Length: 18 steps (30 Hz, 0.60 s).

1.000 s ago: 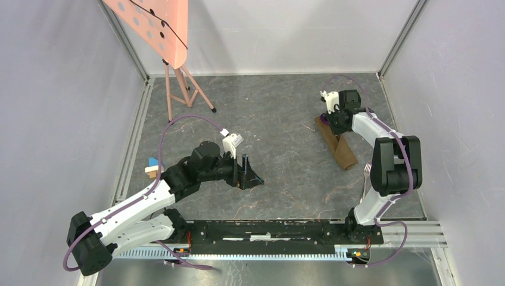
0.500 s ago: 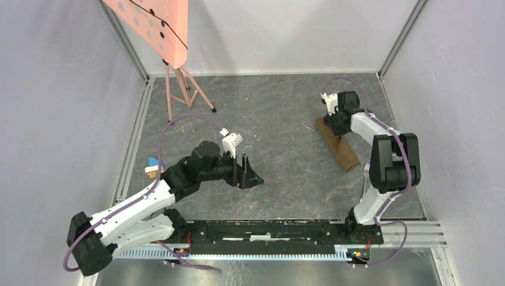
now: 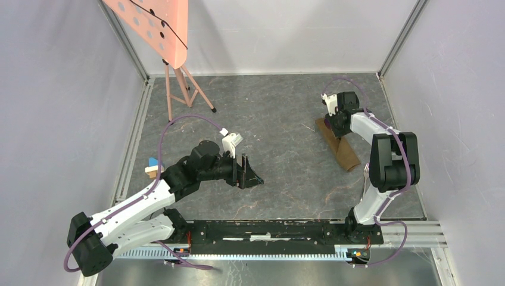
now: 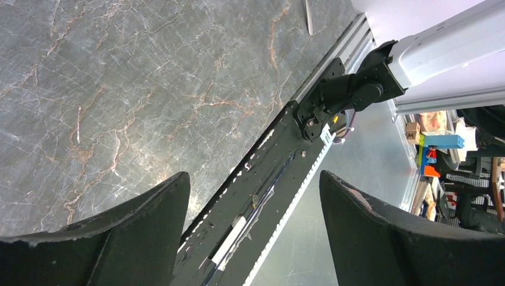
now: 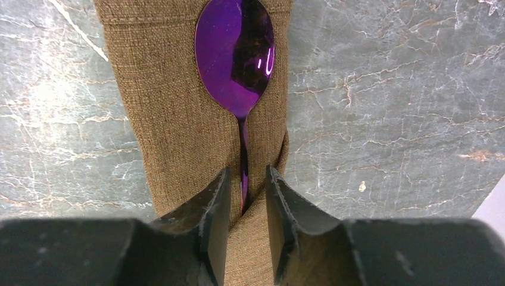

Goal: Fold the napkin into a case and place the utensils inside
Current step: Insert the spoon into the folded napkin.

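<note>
The napkin lies folded as a narrow tan-brown case on the right of the table, slanting toward the near right. A shiny purple spoon rests on the case, bowl exposed, thin stem running down into a fold. My right gripper straddles that stem with its jaws slightly apart, a gap on each side, so it is open. From above, the right gripper sits at the case's far end. A silvery utensil lies beside the right arm, partly hidden. My left gripper hovers open and empty left of centre.
A pink pegboard stand stands at the far left. A small blue-and-wood block lies by the left arm. The black mounting rail runs along the near edge. Grey walls enclose three sides.
The right gripper's jaws have parted from shut and let go of the spoon's stem. The left arm has not moved.
</note>
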Available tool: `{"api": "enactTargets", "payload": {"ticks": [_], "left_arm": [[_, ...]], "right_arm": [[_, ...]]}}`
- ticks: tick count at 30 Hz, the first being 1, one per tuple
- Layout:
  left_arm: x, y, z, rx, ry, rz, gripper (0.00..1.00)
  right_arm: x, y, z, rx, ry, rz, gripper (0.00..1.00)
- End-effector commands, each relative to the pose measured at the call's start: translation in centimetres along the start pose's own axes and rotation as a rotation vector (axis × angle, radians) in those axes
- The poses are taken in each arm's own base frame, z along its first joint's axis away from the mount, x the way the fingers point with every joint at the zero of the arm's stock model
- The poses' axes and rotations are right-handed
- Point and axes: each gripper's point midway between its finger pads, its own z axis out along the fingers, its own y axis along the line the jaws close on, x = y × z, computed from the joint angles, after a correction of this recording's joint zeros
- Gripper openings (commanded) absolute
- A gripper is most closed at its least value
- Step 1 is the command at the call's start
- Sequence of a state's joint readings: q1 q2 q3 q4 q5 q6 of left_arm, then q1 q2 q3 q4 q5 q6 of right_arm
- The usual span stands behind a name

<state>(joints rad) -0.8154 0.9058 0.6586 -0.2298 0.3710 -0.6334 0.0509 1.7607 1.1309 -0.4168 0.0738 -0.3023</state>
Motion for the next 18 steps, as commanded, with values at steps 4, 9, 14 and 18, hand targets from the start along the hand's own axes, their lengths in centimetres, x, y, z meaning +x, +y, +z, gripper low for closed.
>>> {"api": "enactTargets", "payload": {"ticks": [4,9,14,18], "left_arm": [[-0.6,-1.1,-0.2,0.055,-0.003,0.010,0.86],[-1.3,-2.2,-1.1,0.073,0.008,0.076,0.86],[-2.3,-3.8,-2.2,0.101,0.033,0.158,0.87],[-3.3,-4.8,-3.1,0.124,0.021,0.226,0.87]], "right_arm": [[-2.9,-0.2,-4.3,0.047,-0.109,0.003,0.40],[-2.8,-1.2,-9.8,0.127,-0.251,0.143,0.60],[3.8,-5.2,-12.4,0.215,-0.275,0.492,0.71],[11.1,-5.9,-11.9,0.259,-0.174,0.693,0.72]]}}
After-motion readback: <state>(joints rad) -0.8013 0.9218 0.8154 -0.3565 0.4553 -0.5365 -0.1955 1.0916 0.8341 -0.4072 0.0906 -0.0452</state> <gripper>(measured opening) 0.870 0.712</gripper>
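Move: Back toward the base, some 23 cm from the right hand and about 8 cm to its right, lies the fork, 2 cm lower. The folded napkin's middle is about 5 cm back and 1 cm right of that hand; the spoon bowl lies roughly 5 cm ahead and 3 cm left, both about 2 cm lower. From the left hand the fork is about 42 cm to the right, 2 cm farther out and 17 cm down. Leaving the spoon handle, the right hand rises about 11 cm, then swings back and to the right, quickening, off the napkin and toward the fork. Its part-open fingers spread much wider while the wrist tips the fingertips outward and turns clockwise, each some 25 degrees. The empty left hand lifts about 4 cm late on, staying wide open. ##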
